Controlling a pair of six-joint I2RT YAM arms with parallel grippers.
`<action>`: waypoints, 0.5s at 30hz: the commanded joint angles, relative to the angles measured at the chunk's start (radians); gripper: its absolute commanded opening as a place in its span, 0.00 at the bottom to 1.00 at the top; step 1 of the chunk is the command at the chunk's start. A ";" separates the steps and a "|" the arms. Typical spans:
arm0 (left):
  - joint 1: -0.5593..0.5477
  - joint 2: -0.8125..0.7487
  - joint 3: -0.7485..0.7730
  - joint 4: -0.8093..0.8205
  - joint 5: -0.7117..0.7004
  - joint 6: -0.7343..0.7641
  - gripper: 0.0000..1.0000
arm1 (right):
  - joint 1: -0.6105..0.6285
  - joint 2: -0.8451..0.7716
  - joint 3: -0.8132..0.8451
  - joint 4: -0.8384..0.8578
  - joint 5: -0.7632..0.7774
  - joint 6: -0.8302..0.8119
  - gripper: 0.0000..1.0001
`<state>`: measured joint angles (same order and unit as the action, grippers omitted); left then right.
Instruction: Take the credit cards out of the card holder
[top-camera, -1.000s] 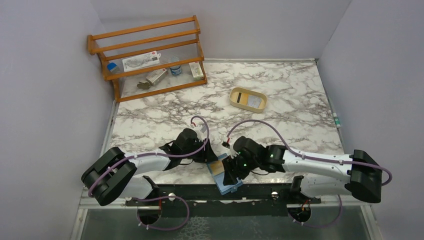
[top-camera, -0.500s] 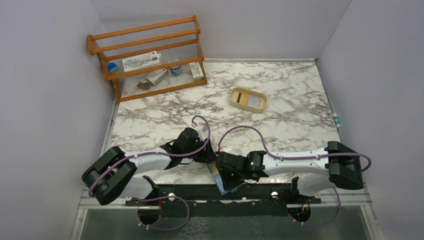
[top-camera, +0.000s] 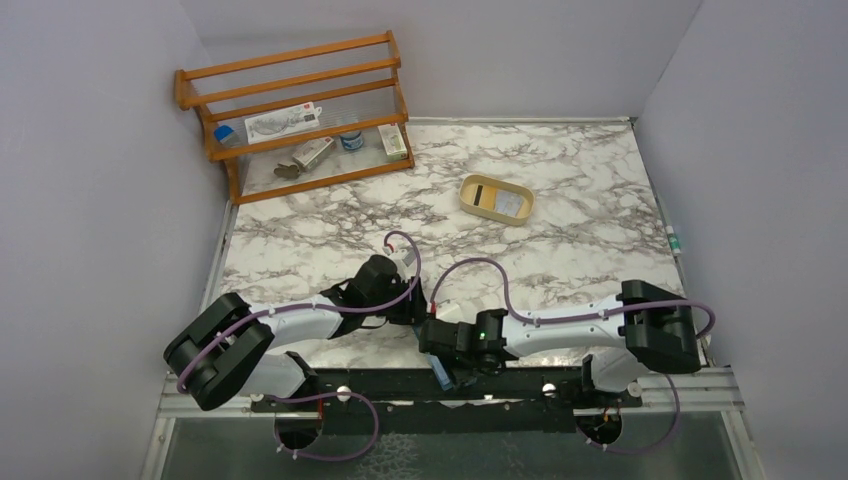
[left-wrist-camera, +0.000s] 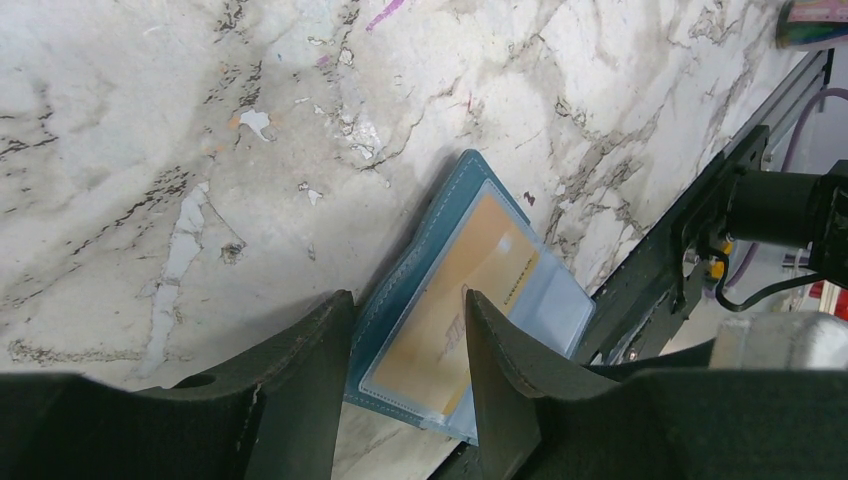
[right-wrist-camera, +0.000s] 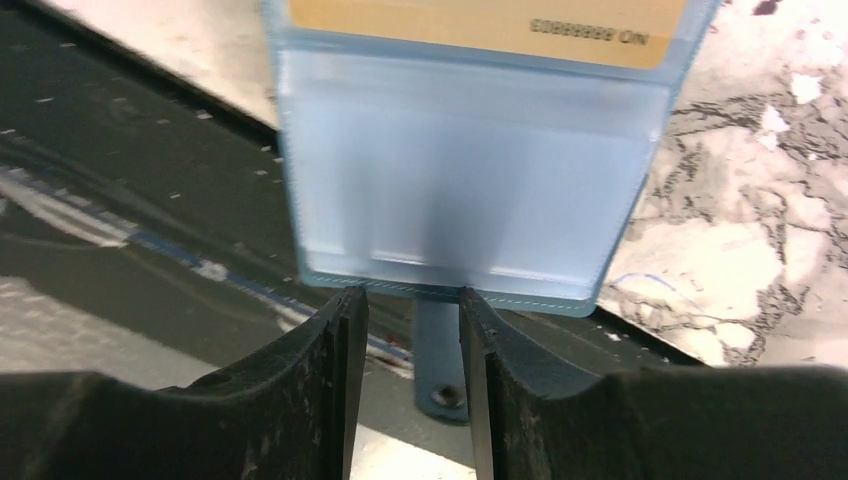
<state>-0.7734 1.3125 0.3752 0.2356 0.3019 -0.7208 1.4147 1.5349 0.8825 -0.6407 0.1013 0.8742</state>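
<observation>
The teal card holder (left-wrist-camera: 400, 300) lies open at the table's near edge, half over the black rail (right-wrist-camera: 120, 150). A tan credit card (left-wrist-camera: 455, 300) sits under its clear sleeve (right-wrist-camera: 460, 170). My left gripper (left-wrist-camera: 405, 297) is open and straddles the holder's inner corner, one fingertip (left-wrist-camera: 475, 310) over the tan card. My right gripper (right-wrist-camera: 408, 296) is open at the overhanging edge. The snap tab (right-wrist-camera: 440, 350) hangs between its jaws, close to the right finger, unclamped. From above, the card holder (top-camera: 444, 370) is mostly hidden under the right gripper (top-camera: 445, 350) beside the left gripper (top-camera: 418, 318).
A tan tray (top-camera: 470, 200) at the back middle holds a dark-striped card and a pale one. A wooden rack (top-camera: 300, 110) with small items stands at the back left. The table's near edge (top-camera: 400, 385) is a black rail right under the holder.
The right arm has lowered and turned its gripper, shifting it slightly toward the near edge, onto the holder's overhanging side. The left gripper has stayed put.
</observation>
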 joint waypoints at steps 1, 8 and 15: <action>0.000 0.021 0.003 -0.080 -0.044 0.023 0.47 | 0.009 0.043 0.004 -0.078 0.101 0.028 0.43; 0.000 0.013 0.001 -0.086 -0.040 0.022 0.47 | 0.006 0.101 -0.016 -0.089 0.162 0.024 0.40; 0.000 -0.007 -0.012 -0.084 -0.029 0.003 0.47 | -0.012 0.163 -0.030 -0.025 0.160 0.000 0.02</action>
<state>-0.7734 1.3128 0.3794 0.2264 0.3019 -0.7216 1.4185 1.6012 0.8963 -0.6895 0.1711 0.8875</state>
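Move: The card holder lies open. The middle of its near edge is roughly 1 cm ahead of the right hand, 2 cm to its right and 2 cm below. From this same hand the closing strap sits level with it, 2 cm to the right and 3 cm down, and the yellow card is some 11 cm ahead and 3 cm left, 2 cm lower. From the left hand the near edge lies about 12 cm back, 7 cm right and 2 cm below. The right fingertips come down onto the holder's near edge, a little left of its middle, and close from under half open to nearly shut there, seeming to pinch the clear sleeve's rim. The hand gets there by sinking and sliding right about 1.5 cm each, with nearly 1 cm forward and a slight tilt. The left hand holds still at the far edge, fingers half open. ##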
